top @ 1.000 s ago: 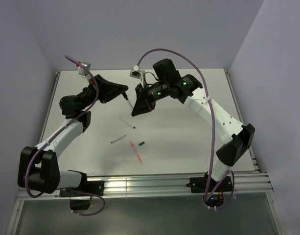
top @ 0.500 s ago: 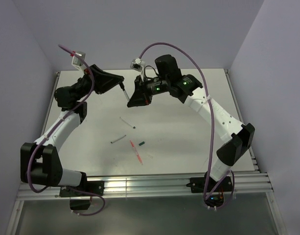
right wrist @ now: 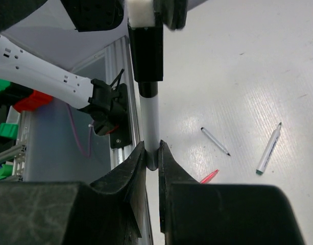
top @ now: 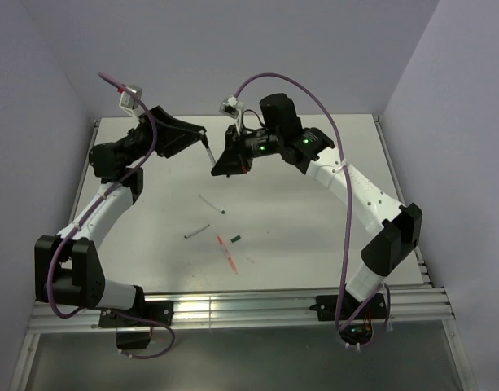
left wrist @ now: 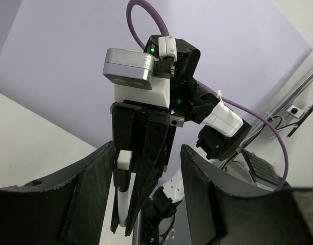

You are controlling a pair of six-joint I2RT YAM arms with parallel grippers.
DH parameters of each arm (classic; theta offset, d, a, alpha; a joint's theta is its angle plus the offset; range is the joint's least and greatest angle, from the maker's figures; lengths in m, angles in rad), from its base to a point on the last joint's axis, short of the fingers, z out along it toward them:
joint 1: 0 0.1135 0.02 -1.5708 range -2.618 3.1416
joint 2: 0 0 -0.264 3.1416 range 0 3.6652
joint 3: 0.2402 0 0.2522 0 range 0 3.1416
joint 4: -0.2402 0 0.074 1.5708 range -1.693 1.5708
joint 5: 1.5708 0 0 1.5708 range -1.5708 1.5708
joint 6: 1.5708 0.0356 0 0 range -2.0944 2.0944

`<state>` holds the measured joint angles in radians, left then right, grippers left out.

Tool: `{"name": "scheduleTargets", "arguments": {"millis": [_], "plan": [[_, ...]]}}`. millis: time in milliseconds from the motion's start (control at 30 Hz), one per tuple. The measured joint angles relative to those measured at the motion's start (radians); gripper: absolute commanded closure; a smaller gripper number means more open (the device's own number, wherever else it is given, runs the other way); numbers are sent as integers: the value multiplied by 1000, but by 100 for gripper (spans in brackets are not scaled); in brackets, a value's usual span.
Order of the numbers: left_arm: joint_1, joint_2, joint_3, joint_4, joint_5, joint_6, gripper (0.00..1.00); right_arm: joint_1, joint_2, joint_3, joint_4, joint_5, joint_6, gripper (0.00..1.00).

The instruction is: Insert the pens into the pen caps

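Observation:
Above the table (top: 314, 204), my right gripper (top: 216, 169) (right wrist: 152, 153) is shut on the lower end of a whitish pen (right wrist: 150, 115) (top: 209, 155). A black pen cap (right wrist: 146, 53) (left wrist: 121, 178) sits on the pen's upper end. My left gripper (top: 202, 135) (left wrist: 146, 196) stands open around that capped end, its fingers apart from it. A second whitish pen (top: 211, 202) (right wrist: 215, 140), a third (top: 197, 231) (right wrist: 268, 149) and a red pen (top: 227, 252) (right wrist: 209, 176) lie on the table. A dark green cap (top: 235, 239) lies beside the red pen.
The metal rail (top: 273, 305) runs along the table's near edge, by the arm bases. Purple walls close in the back and both sides. Purple cables (top: 347, 204) loop above both arms.
My left gripper has opened and let go of the capped end of the pen. Both grippers shifted a little toward the back. The right gripper still holds the pen.

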<state>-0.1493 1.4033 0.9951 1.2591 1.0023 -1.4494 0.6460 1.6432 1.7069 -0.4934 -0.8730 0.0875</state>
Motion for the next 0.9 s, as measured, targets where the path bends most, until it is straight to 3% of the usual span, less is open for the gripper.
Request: {"name": "scheduleTargets", "arguments": {"millis": [167,300,333,467,500,533,733,900], "plan": [[56,-43,-1,-150,11,122,36,-51,-28,-48,-6,-8,16,100],[127,-71,10,-398,18,317,32,-196,-74,-99,-58,28,-26,100],[139,-71,23,-473,21,380,21,-241,-91,-119,-84,57,-49,100],[148,-42,158,-832,12,655,14,-373,-113,-180,-177,188,-159,100],[148,-31,201,-913,5,716,1,-395,-107,-192,-201,220,-185,100],[146,-23,243,-986,-7,782,0,-419,-94,-198,-229,261,-212,100],[141,-19,356,-1257,-74,1018,1,-586,146,-166,-345,443,-330,100],[127,-18,367,-1315,-129,1062,1,-718,418,-18,-416,571,-374,100]]}}
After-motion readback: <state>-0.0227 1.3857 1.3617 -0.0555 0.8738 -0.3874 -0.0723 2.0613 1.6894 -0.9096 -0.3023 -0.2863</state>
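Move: My right hand holds the capped pen upright near its lower end. Its destination, an empty patch of table with no neighbours, lies about 18 cm ahead, 38 cm to the right and 32 cm below. From my left hand, the capped pen's middle is 2 cm back, 1 cm left and 5 cm below; the black cap is about 17 cm ahead, 3 cm right and the green pen 6 cm ahead, 2 cm left, both some 42 cm below. I keep the capped pen pinched in my right hand and swing it fast to the right, about 36 cm, then increasingly down and forward too, turning the wrist clockwise so the fingers dip from leftward to forward and down. My left hand backs off from the cap end, forward, left and a little down by some 12 cm in all, opening fully as its fingers tip lower and turn counter-clockwise. ##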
